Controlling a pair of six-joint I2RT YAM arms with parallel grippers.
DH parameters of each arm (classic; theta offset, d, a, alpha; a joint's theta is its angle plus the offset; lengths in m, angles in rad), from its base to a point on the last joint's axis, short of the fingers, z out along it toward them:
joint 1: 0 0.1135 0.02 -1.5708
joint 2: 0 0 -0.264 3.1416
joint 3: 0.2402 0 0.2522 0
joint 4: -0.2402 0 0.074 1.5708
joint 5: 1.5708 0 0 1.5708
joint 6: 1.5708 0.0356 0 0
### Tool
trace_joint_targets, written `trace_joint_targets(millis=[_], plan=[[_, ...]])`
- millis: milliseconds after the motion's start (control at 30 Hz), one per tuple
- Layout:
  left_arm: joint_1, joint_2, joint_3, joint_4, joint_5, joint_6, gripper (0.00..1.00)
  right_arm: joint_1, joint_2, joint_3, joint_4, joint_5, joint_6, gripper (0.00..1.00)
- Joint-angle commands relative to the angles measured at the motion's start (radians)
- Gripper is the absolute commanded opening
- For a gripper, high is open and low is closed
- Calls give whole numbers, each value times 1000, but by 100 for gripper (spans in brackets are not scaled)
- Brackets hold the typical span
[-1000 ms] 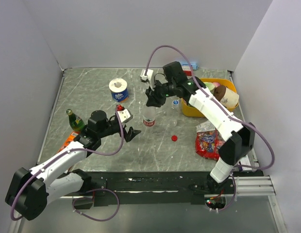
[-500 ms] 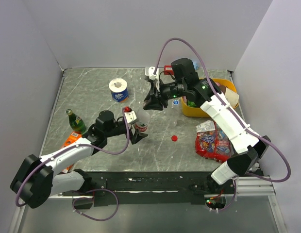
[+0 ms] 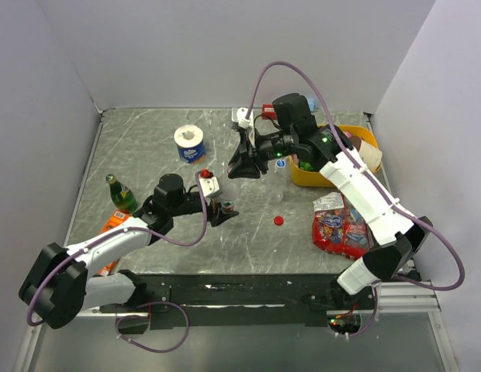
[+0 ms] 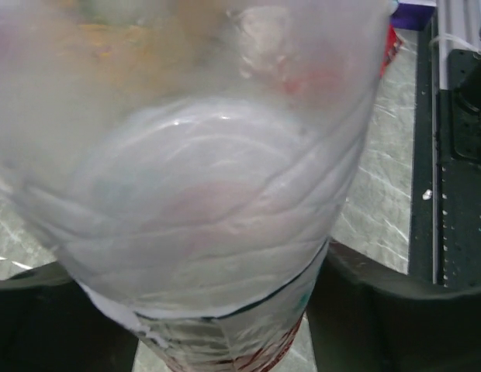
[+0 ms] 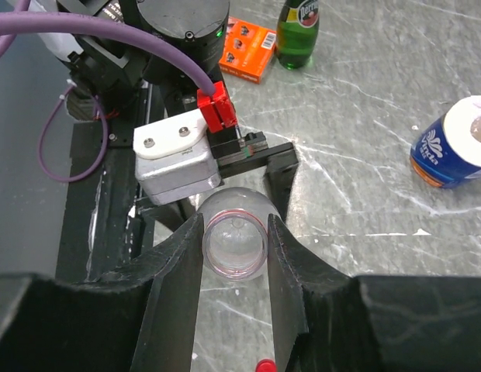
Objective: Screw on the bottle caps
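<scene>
A clear bottle (image 3: 230,190) with a red label band hangs tilted above the table between my two grippers. My right gripper (image 3: 242,169) is shut on its open neck (image 5: 235,244), one finger pressing each side of the red-ringed mouth. My left gripper (image 3: 223,208) is closing on the bottle's lower body, which fills the left wrist view (image 4: 209,194), with dark fingers (image 4: 380,310) at its sides. A red cap (image 3: 278,220) lies on the table to the right of the bottle, and also shows below the right fingers (image 5: 264,366). No cap is on the bottle.
A toilet roll (image 3: 189,143) stands at the back left. A green bottle (image 3: 120,194) and an orange box (image 3: 110,223) lie near the left edge. At the right are a yellow bin (image 3: 302,180) holding several things and a red snack bag (image 3: 337,225).
The right gripper has carried the bottle from upright at mid-table and tilted it toward the left arm. The left gripper came in and is closing round the bottle's body.
</scene>
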Motion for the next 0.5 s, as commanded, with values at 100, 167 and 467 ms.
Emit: trace_joint_targets(millis=[100, 167, 467], plan=[[-14, 7, 31, -10, 83, 32, 61, 9, -37, 0, 41, -19, 32, 0], [-15, 3, 25, -6, 83, 25, 53, 9, -41, -1, 39, -14, 32, 4], [-15, -66, 8, -154, 50, 114, 38, -76, -174, -18, -47, 76, -121, 67]])
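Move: The uncapped bottle hangs mouth up in the right fingers, its middle about 8 cm straight below that hand. Seen from the left hand, whose open fingers already straddle its lower part, the bottle's middle is some 6 cm up and 1 cm to the right. The red cap lies about 3 cm ahead of the right hand, 14 cm right and 33 cm down; from the left hand it is 3 cm ahead, 16 cm right. The blue-capped bottle stands about 8 cm beyond the red cap. The left fingers close on the bottle's lower body until they grip it, that hand easing about 1 cm back and 1 cm down. The right hand keeps its hold on the neck near the mouth almost to the end, then opens its fingers, lets go and begins to draw off to the right, roughly 1 cm so far. ##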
